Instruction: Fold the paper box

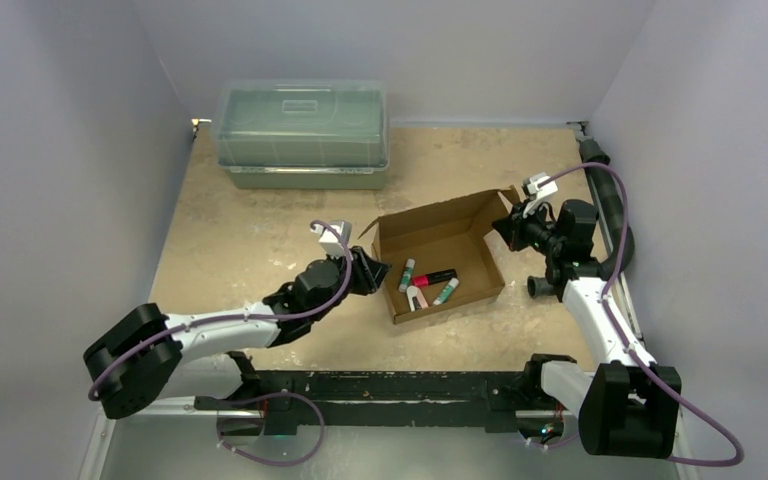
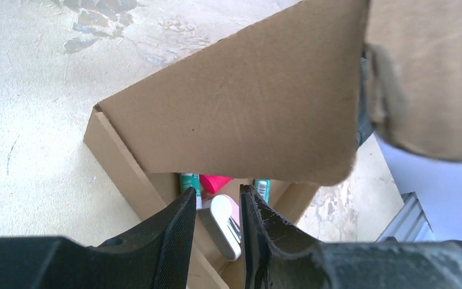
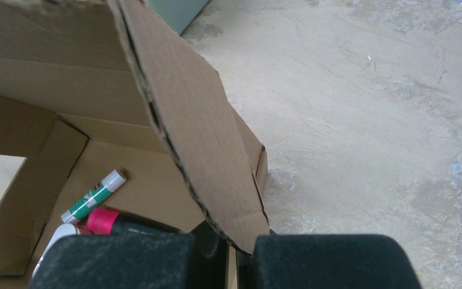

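The paper box point(image 1: 438, 236) lies open in the middle of the table, brown cardboard with raised walls. Inside it are two green-and-white glue sticks point(image 1: 406, 275), a pink-capped marker point(image 1: 434, 277) and a white item point(image 1: 416, 297). My left gripper point(image 1: 372, 272) is at the box's left wall. In the left wrist view its jaws point(image 2: 216, 195) stand apart over that wall, touching nothing, beneath a raised flap point(image 2: 246, 108). My right gripper point(image 1: 506, 228) is at the box's right side. It point(image 3: 242, 248) is shut on the lower corner of an upright side flap point(image 3: 198, 120).
A clear greenish plastic lidded bin point(image 1: 301, 135) stands at the back left of the table. Grey walls enclose the table on three sides. The black rail carrying the arm bases point(image 1: 390, 385) runs along the near edge.
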Motion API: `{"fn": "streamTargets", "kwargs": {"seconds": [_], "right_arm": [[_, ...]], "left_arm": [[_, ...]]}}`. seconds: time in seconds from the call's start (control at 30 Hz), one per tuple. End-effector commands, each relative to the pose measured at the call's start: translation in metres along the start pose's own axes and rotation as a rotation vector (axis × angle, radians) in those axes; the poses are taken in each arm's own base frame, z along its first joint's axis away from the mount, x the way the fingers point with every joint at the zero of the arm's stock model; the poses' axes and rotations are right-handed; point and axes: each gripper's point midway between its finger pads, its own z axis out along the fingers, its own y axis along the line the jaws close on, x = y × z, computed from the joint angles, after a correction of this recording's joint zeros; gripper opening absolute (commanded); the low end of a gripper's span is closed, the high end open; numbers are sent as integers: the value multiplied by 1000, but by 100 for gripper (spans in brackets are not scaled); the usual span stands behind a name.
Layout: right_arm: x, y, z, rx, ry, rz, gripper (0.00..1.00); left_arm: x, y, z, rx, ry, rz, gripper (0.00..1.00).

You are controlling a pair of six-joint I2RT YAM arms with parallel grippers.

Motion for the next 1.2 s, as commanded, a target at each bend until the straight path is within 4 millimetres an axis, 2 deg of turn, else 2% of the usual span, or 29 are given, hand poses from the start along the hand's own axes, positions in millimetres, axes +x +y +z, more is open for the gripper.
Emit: {"fn": "streamTargets", "kwargs": {"seconds": [0.0, 0.07, 0.17, 0.3, 0.43, 0.53, 0.63, 0.73, 0.8, 0.9, 0.97, 1.17], "right_arm": [[13, 4, 0, -12, 63, 24, 3], [13, 4, 0, -13, 65, 22, 3], [13, 4, 0, -13, 65, 19, 3], [14, 4, 0, -13, 71, 19, 3], [14, 3, 1, -14, 71, 17, 3], [14, 4, 1, -16, 71, 17, 4], [15, 4, 2, -19, 73, 19, 4], [16, 3, 3, -21, 78, 20, 4], [17, 2, 3, -20, 81, 22, 4], [16, 2, 4, -21, 82, 22, 4], [15, 3, 4, -23, 80, 21, 4], [15, 4, 4, -29, 77, 21, 4]], "left_arm": [[2, -2, -14, 30, 23, 22, 32], [1, 0, -22, 31, 27, 25, 32], [-5, 4, -36, 19, 20, 45, 38], [-34, 0, -58, -3, -31, 75, 58], [-81, -31, -85, 84, -113, 185, 81], [-116, -59, -98, 138, -143, 315, 91], [-145, -85, -98, 157, -124, 465, 96], [-160, -116, -84, 206, -58, 625, 98], [-163, -135, -67, 243, 8, 709, 98], [-157, -155, -34, 287, 102, 814, 98], [-153, -165, -15, 321, 141, 865, 97], [-121, -170, 34, 365, 282, 930, 96]]}}
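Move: The upper edge of the paper box's raised lid has its middle about 12 cm ahead of the left hand, 9 cm to its right and a little above it. The lid's left flap stands some 8 cm ahead and 3 cm left, roughly level in height; the red-black marker lies in the box 9 cm to the hand's right, 2 cm ahead and some 12 cm below. From the right hand, that edge's middle is about 12 cm left and 5 cm ahead, level with it. The right hand keeps its pinch on the lid's right corner, almost still. The left hand draws back and left about 6 cm, clear of the box, while rising some 25 cm, then swings right and slightly forward over the box and starts to sink; its fingers open nearly wide and the hand rolls about 50 degrees, left side up, swinging to point farther right, touching nothing at the end. ##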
